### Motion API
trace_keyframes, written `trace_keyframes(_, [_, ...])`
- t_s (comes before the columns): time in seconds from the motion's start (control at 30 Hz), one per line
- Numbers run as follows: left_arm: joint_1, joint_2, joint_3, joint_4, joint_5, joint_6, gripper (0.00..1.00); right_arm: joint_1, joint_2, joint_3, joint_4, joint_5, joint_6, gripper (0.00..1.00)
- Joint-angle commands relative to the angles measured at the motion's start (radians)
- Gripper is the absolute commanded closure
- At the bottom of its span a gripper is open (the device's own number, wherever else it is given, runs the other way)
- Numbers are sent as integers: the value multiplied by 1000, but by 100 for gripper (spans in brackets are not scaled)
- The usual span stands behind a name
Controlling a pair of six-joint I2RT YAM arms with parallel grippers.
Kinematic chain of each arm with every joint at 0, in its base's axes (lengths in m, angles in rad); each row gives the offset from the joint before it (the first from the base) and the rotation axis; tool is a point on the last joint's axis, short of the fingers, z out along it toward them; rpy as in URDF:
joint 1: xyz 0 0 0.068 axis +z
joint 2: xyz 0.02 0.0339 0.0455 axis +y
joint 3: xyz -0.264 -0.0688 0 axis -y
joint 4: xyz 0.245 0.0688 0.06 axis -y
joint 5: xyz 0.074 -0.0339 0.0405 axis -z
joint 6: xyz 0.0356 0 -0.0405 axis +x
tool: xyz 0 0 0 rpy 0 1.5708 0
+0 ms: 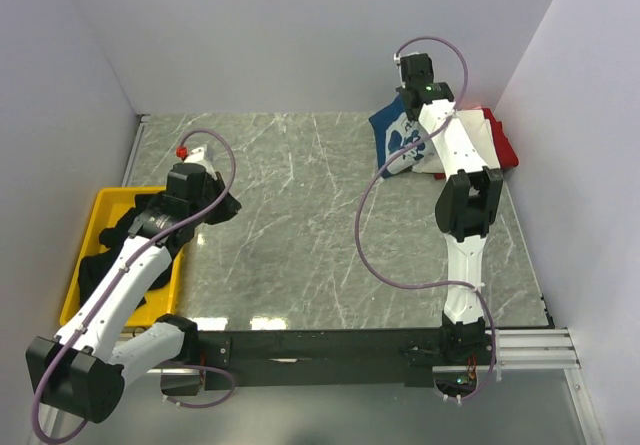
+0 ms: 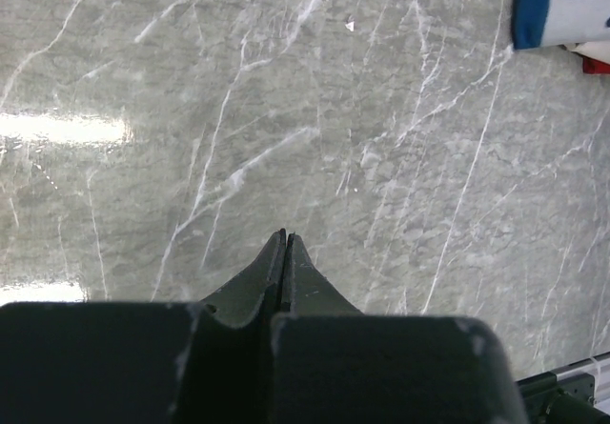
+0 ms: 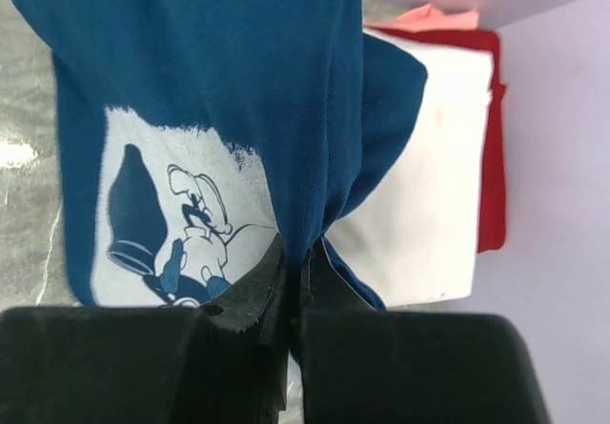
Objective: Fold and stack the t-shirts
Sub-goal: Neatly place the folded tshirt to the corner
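Observation:
My right gripper [image 3: 294,252] is shut on a bunched fold of the navy-blue t-shirt [image 3: 210,71], whose white chest print faces up. The shirt hangs from the jaws over a folded white t-shirt [image 3: 419,195], which lies on a red one [image 3: 491,157]. From above, this pile sits at the table's far right corner, with the navy tee [image 1: 392,130] under the right gripper [image 1: 418,103]. Black t-shirts [image 1: 105,250] lie crumpled in the yellow bin [image 1: 110,197] on the left. My left gripper [image 2: 285,235] is shut on nothing, hovering over bare marble beside the bin [image 1: 232,205].
White walls enclose the table on the left, back and right, and the pile lies close to the right wall. A pale pink cloth edge [image 3: 434,14] peeks out behind the red tee. The grey marble tabletop [image 1: 300,215] spreads between the two arms.

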Motion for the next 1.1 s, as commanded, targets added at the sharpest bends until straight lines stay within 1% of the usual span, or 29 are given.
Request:
trace_keyframes(0.0, [-2, 5, -20, 38, -4, 26, 99, -14, -94, 72, 59, 47, -42, 100])
trace_keyframes(0.13, [-1, 10, -24, 42, 1, 28, 99, -31, -82, 118, 43, 36, -53, 100])
trace_keyframes(0.5, [9, 22, -26, 42, 1, 28, 99, -57, -108, 164, 53, 30, -62, 100])
trace_keyframes(0.83, [12, 39, -29, 45, 10, 23, 99, -132, -129, 38, 105, -21, -34, 100])
trace_keyframes(0.97, [12, 47, -26, 46, 13, 23, 99, -158, -88, 15, 130, -41, -20, 100])
trace_keyframes(1.03, [12, 52, -26, 48, 16, 23, 99, -172, -55, 8, 141, -24, -4, 100])
trace_keyframes(1.07, [12, 53, -27, 49, 16, 23, 99, -172, -42, 5, 150, -13, 4, 96])
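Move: The right hand holds the folded blue t-shirt hanging from its fingertips. The white t-shirt topping the corner stack has its middle about 8 cm to that hand's right, some 3 cm nearer the base and roughly 18 cm below. The red edge sticking out beyond it is about 20 cm to the right and 3 cm back. From the left hand, the white t-shirt lies about 25 cm ahead, 54 cm right and 18 cm below. Still pinching the blue t-shirt, the right hand first lifts about 6 cm while easing right, then sweeps quickly right over the white t-shirt, some 8.5 cm in all, sinking about 2 cm at the end. Its fingers tip slightly upward and turn about 5 degrees clockwise, keeping their hold. The shut, empty left hand sinks about 2.5 cm. ##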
